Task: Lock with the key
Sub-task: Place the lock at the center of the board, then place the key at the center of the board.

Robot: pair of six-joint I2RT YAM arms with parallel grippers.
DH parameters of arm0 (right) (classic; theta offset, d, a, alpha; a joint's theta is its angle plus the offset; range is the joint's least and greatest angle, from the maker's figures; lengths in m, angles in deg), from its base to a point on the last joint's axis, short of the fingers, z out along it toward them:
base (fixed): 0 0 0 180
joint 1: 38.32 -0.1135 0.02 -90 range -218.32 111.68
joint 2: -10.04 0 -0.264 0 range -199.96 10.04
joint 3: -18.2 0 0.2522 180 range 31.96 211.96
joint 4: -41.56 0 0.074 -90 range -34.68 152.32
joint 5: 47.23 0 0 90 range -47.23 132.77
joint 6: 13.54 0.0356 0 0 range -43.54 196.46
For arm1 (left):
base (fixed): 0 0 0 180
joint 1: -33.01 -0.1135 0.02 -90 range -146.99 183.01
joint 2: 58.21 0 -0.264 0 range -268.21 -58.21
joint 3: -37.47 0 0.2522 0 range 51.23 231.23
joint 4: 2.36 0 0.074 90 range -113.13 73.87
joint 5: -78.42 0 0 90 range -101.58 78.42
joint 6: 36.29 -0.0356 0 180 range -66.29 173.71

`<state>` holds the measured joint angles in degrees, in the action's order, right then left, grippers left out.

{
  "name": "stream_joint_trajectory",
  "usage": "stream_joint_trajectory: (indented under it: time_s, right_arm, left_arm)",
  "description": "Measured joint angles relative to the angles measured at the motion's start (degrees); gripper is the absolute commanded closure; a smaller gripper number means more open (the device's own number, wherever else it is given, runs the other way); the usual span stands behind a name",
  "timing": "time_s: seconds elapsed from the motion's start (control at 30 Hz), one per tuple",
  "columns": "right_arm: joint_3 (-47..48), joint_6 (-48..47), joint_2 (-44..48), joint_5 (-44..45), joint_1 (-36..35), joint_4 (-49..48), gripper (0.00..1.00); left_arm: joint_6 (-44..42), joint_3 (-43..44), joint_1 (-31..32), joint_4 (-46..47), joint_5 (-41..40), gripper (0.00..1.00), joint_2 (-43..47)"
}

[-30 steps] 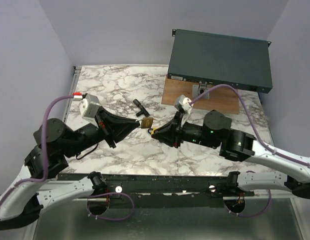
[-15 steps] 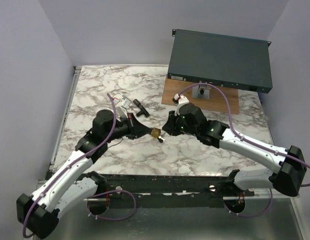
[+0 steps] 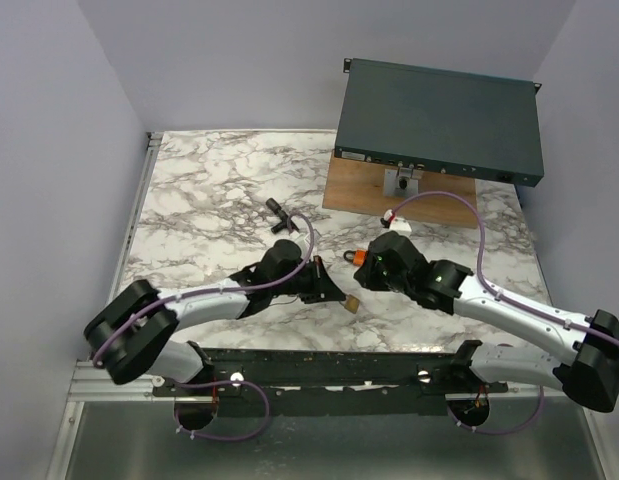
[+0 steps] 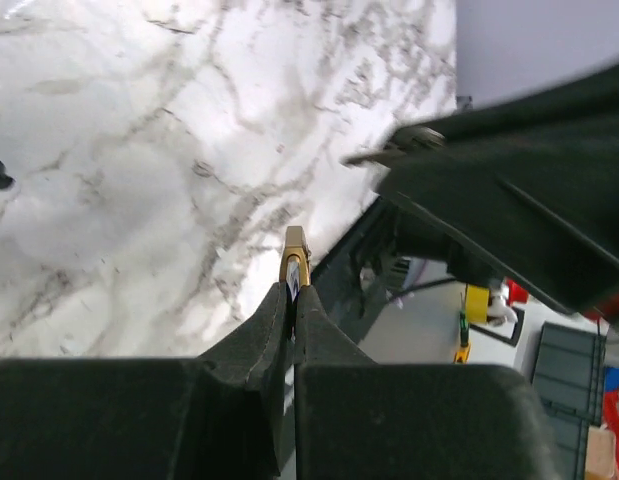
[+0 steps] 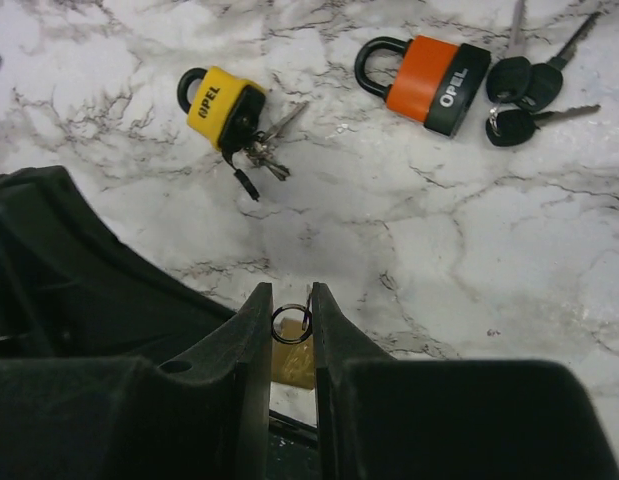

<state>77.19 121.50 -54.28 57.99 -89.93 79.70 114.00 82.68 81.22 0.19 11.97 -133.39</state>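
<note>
A small brass padlock (image 3: 352,303) hangs near the table's front edge, and my left gripper (image 3: 341,296) is shut on it. In the left wrist view the brass padlock (image 4: 294,260) sticks out past the closed left gripper (image 4: 292,290). My right gripper (image 3: 359,290) comes in from the right. In the right wrist view the key ring (image 5: 291,324) is pinched between the narrow-set fingers of the right gripper (image 5: 290,297), with the brass padlock (image 5: 293,362) just below. The key's blade is hidden.
A yellow padlock (image 5: 224,105) with keys in it and an orange padlock (image 5: 429,78) beside a black-headed key bunch (image 5: 524,100) lie on the marble. A black T-shaped tool (image 3: 279,213) lies further back. A dark box (image 3: 439,120) sits on a wooden board (image 3: 429,205).
Both arms have swung forward and stretched low over the table. The brass padlock has travelled from the table's middle to near its front edge, still in the left gripper.
</note>
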Motion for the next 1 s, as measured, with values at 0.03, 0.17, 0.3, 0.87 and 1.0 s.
stream_joint_trajectory:
  time_s: [0.03, 0.17, 0.3, 0.87, 1.0]
  right_arm:
    - [-0.20, 0.70, 0.26, 0.68, 0.00, 0.63, 0.99]
    - [-1.36, 3.06, 1.03, 2.62, 0.11, 2.23, 0.99]
    - [-2.73, 4.52, 0.98, 3.48, 0.26, 2.40, 0.99]
    - [-7.02, 7.06, -5.62, 2.36, 0.26, 0.15, 0.99]
    - [-7.87, 7.45, -6.27, 1.57, 0.26, -0.42, 0.99]
  left_arm:
    - [0.61, 0.00, 0.26, 1.55, -0.57, 1.00, -2.23]
    - [3.37, 0.02, 0.79, 8.20, -2.14, 1.00, -11.96]
    - [4.96, 0.48, 1.05, 11.54, -2.95, 1.00, -18.38]
    - [2.16, 1.97, 1.07, 4.11, -9.94, 0.44, -16.09]
    - [-0.44, 2.91, 1.05, -1.07, -11.63, 0.36, -11.17]
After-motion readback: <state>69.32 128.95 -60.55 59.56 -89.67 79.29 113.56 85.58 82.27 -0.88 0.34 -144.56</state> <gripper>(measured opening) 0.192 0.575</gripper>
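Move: The left hand holds the brass lock by its shackle; the bare marble spot it is bound for lies about 1 cm ahead, 5 cm to the right and some 10 cm below. From that hand the orange padlock lies about 12 cm ahead and 7 cm right, the yellow padlock some 10 cm ahead and 4 cm left. From the right hand, holding a key ring, the spot is roughly 2 cm back, 1 cm left and 11 cm down. Letting go of the brass lock's shackle, the left fingers open to over half after the hand has brought the lock down about 7.5 cm onto the marble, easing forward and right; once open, the hand lifts about 2 cm. Meanwhile the right hand, keeping its grip on the key ring, sinks some 8 cm towards the lock, slipping 3 cm right and 2 cm back. ##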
